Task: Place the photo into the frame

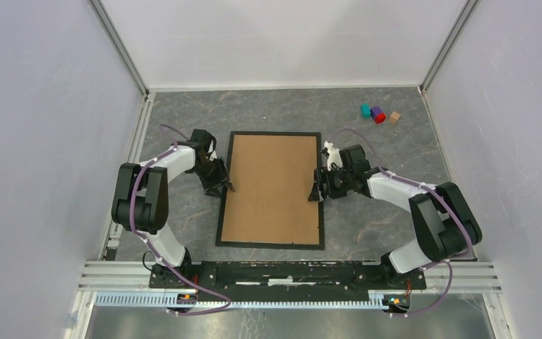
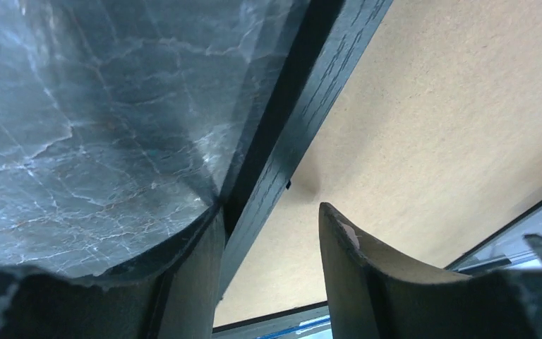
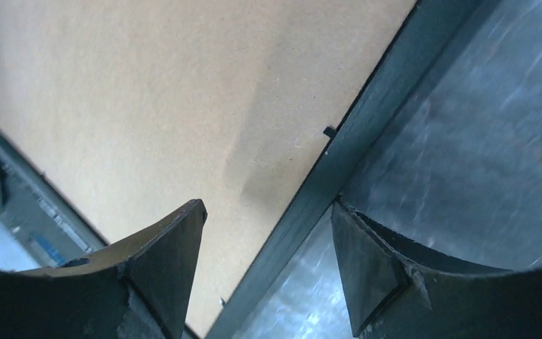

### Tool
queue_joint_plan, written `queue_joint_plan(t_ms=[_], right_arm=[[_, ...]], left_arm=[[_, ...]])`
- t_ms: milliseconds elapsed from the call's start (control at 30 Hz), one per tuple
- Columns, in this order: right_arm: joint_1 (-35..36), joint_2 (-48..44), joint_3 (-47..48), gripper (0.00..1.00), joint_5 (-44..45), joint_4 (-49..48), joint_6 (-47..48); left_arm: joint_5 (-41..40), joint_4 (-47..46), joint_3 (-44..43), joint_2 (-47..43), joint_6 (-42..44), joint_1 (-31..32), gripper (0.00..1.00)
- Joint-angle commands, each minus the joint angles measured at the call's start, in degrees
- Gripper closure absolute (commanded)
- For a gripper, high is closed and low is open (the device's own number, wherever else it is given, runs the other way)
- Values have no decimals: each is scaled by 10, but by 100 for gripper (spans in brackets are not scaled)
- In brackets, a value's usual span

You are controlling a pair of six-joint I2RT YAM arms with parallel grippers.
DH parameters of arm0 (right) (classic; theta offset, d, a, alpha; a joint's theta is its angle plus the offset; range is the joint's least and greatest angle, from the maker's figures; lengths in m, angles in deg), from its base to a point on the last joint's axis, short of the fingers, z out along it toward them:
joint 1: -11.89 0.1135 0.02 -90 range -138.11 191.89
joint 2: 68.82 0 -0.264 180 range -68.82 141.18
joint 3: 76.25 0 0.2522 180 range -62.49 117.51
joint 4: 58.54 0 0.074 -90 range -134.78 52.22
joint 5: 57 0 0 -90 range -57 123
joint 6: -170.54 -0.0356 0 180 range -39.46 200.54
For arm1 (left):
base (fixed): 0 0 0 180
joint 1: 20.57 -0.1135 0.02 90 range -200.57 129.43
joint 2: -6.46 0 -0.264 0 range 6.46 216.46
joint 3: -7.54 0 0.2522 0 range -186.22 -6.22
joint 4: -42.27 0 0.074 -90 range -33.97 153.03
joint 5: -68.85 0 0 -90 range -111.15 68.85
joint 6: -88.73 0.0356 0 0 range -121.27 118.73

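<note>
The black frame [image 1: 272,244] lies flat in the middle of the table, with a plain brown backing board [image 1: 273,187] filling it. The photo is hidden. My left gripper [image 1: 224,185] is low over the frame's left edge. In the left wrist view it is open [image 2: 272,219]: one finger sits against the outer side of the black edge [image 2: 303,113] and the other stands apart over the board [image 2: 430,127]. My right gripper [image 1: 317,192] is at the frame's right edge. It is open wide [image 3: 268,212], straddling the black edge [image 3: 367,134] without touching it.
A teal block [image 1: 365,110], a purple-and-red block [image 1: 377,114] and a tan block [image 1: 394,117] lie at the back right of the grey marble table [image 1: 381,226]. Pale walls close in the table on the left, right and back.
</note>
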Motion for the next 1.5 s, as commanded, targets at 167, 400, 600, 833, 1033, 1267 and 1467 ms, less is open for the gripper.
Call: queue_joint_plan(t_ms=[167, 400, 600, 833, 1033, 1267, 1467], right_arm=[[-118, 115, 244, 42, -27, 126, -5], [-149, 235, 389, 67, -21, 157, -17], [-139, 295, 421, 75, -34, 190, 8], [-139, 289, 378, 72, -27, 187, 17], [-150, 273, 354, 72, -34, 173, 14], [-148, 298, 353, 78, -28, 183, 19], [-139, 335, 381, 77, 23, 217, 22]], left_arm=[[-35, -22, -46, 22, 62, 11, 46], [-42, -12, -40, 17, 79, 11, 54], [-50, -11, -35, 16, 86, 11, 58], [-45, -13, -38, 15, 89, 11, 63], [-40, -21, -31, 15, 88, 11, 64], [-32, -27, -27, 16, 83, 12, 65], [-27, -26, -29, 21, 84, 18, 65]])
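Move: The grip spot on the frame's right rail lies about 15 cm ahead of the right hand, 2 cm to its right and 1 cm below; the far right corner is some 22 cm ahead and 2 cm right, the backing board's middle 3 cm ahead and 15 cm left. The left hand already straddles the left rail, its grip spot about 2 cm ahead, straight in line and 1 cm below; the far left corner is 20 cm ahead, 3 cm right. Right hand arcs up and about 15 cm forward, then down around the right rail; both grippers close on rails. ##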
